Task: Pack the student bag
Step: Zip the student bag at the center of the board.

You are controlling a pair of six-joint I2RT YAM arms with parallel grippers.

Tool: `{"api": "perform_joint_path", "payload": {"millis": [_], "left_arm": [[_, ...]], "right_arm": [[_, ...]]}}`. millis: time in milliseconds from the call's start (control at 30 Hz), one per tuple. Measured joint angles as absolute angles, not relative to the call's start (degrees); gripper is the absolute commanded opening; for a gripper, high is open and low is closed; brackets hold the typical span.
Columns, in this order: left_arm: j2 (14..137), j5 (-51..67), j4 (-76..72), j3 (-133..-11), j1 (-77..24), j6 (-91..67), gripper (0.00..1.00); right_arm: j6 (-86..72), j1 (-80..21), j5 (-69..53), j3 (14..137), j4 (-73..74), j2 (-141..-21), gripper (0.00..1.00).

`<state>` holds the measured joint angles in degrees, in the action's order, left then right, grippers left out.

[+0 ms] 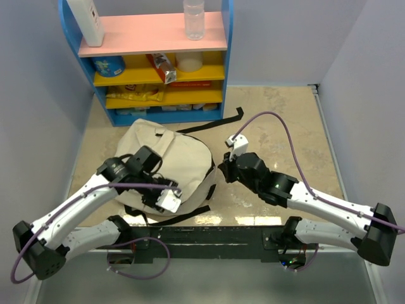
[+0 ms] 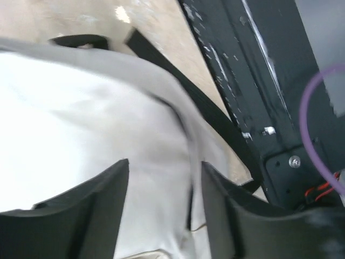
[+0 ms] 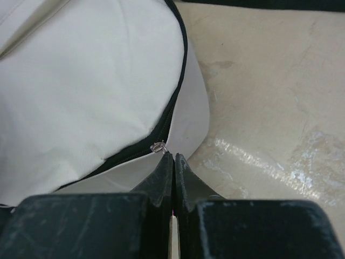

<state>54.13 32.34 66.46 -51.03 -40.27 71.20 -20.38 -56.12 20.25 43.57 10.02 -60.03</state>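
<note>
The student bag lies flat on the table between both arms, cream with a black zipper line. My left gripper hovers at its near edge. In the left wrist view that gripper is open, with the cream fabric of the bag lying under the gap, not pinched. My right gripper is at the bag's right side. In the right wrist view it is shut on the zipper pull, whose metal ring sits at the fingertips on the bag.
A blue shelf unit with pink and yellow boards stands at the back, holding a clear bottle, a white container and snacks. A black strap trails behind the bag. The black base rail runs along the near edge.
</note>
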Motion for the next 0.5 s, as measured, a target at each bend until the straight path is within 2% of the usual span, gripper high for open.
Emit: {"api": "perform_joint_path", "payload": {"millis": [33,67,267,500], "left_arm": [[57.2,32.5,66.5,-54.4,-40.3,69.1,0.96],[59.2,32.8,66.3,-56.6,-40.3,67.9,1.00],[65.9,35.3,61.7,-68.2,-41.4,55.8,1.00],[65.8,25.1,45.2,-64.3,-55.2,33.3,1.00]], "right_arm": [[-20.8,-55.9,19.2,41.9,9.4,-58.4,0.00],[-21.2,-55.7,18.1,40.7,9.1,-57.4,0.00],[-22.1,-55.9,13.9,38.5,8.6,-56.9,0.00],[-22.1,-55.9,12.4,38.5,8.2,-56.8,0.00]]}}
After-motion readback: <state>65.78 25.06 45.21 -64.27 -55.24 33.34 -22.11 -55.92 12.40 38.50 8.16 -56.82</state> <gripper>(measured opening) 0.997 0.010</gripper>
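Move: The zipper pull, pinched in the right fingertips, lies about 19 cm to the left hand's right, 8 cm ahead and some 3 cm above it. The student bag's middle is about 7 cm ahead and 3 cm right of the left hand, a few centimetres lower; the near strap's free end lies roughly 16 cm right, 5 cm back and 10 cm below. From the right hand, the pull is right at the tips. Left hand opens wide, rising and swinging 11 cm right towards the zipper pull; right sinks back, still pinching. ##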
